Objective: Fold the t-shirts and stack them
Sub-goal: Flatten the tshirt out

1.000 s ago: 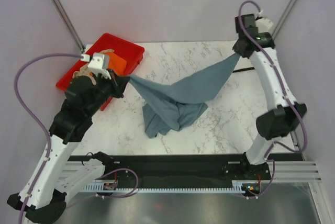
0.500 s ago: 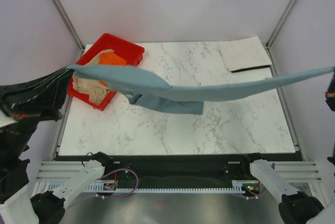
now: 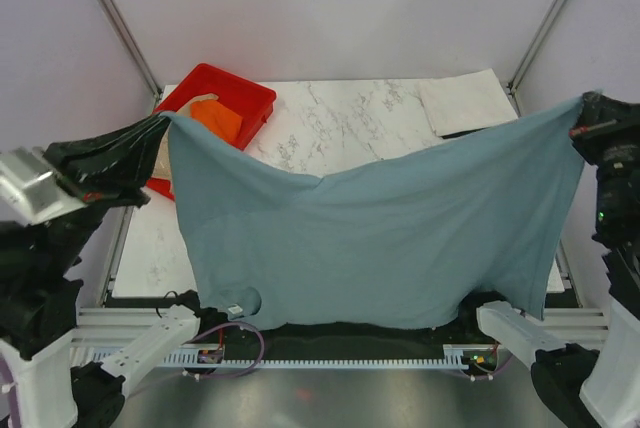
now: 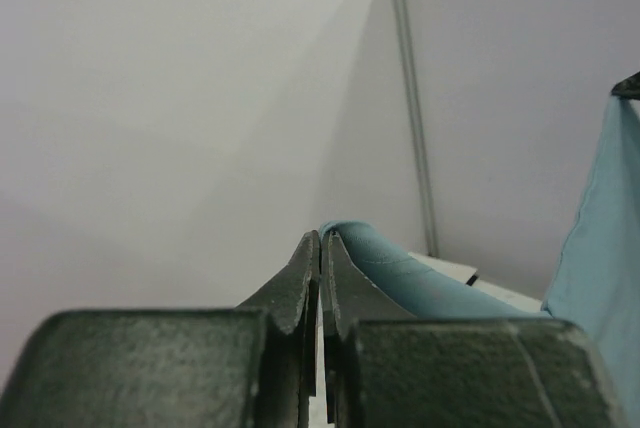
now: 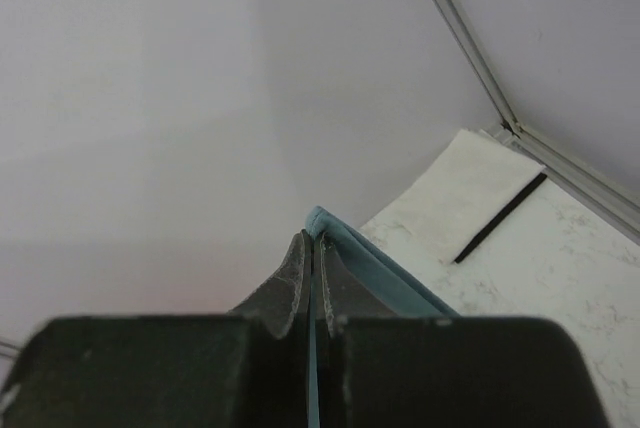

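Note:
A slate blue-grey t-shirt (image 3: 380, 238) hangs spread wide in the air above the table, held by its two upper corners. My left gripper (image 3: 163, 120) is shut on its left corner (image 4: 370, 253), high at the left. My right gripper (image 3: 583, 103) is shut on its right corner (image 5: 335, 233), high at the right. The cloth's lower edge hangs down over the table's near edge. An orange t-shirt (image 3: 218, 116) and a tan-beige one (image 3: 163, 153) lie in the red tray. A pale off-white t-shirt (image 3: 465, 103) lies folded flat at the back right corner (image 5: 470, 193).
The red plastic tray (image 3: 245, 93) sits at the back left of the white marbled table (image 3: 340, 118). Metal frame posts (image 3: 545, 18) rise at both back corners. The hanging cloth hides most of the table's front half.
Both arms have swung up and toward the near edge, pulling the blue-grey shirt off the table. It went from a stretched band to a wide hanging sheet.

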Available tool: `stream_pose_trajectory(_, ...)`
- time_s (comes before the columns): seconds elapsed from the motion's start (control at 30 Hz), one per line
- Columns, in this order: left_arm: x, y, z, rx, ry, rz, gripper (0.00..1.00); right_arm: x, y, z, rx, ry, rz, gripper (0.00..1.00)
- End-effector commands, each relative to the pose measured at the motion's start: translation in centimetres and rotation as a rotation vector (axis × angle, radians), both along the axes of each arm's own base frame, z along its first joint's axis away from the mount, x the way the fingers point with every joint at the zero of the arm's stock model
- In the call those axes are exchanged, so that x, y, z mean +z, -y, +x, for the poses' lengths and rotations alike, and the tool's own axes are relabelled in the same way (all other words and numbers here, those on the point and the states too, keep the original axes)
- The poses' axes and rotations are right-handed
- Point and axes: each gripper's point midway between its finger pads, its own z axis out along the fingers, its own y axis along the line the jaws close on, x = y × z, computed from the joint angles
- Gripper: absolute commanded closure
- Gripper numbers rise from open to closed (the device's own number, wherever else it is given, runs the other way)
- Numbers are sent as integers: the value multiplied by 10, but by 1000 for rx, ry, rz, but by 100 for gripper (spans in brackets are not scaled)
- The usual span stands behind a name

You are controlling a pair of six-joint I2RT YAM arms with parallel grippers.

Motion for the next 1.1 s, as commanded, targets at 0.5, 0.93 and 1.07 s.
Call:
stream_pose_trajectory(0.5, 53, 23, 204, 452, 73, 170, 98, 28, -12, 172, -100, -16, -101, 100)
stream_pose_trajectory(0.93, 27, 16, 94, 182, 43, 52, 98, 5, -21, 112, 23, -53, -78, 100)
stream_pose_trajectory(1.07, 22, 5, 31, 78, 97, 18, 98, 9, -13, 31, 48, 12, -68, 100)
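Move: Hanging between the two raised hands, the t-shirt has its middle about 27 cm right of the left hand, 5 cm back and 22 cm below; from the right hand it lies some 27 cm left, 5 cm back and 20 cm below. The red bin stands roughly 40 cm ahead of the left hand, 17 cm left and 55 cm down. The white cloth lies around 47 cm ahead of the right hand, 2 cm right and 55 cm down. Swinging the held t-shirt fast out over the table, both hands shoot forward, the left about 25 cm and the right nearly 20, dipping slightly with fingertips tipping down and the left wrist turning some 20 degrees counter-clockwise. Then they lift back up and pull towards the bases, the left about 17 cm and the right 10, keeping their pinch on the corners. ##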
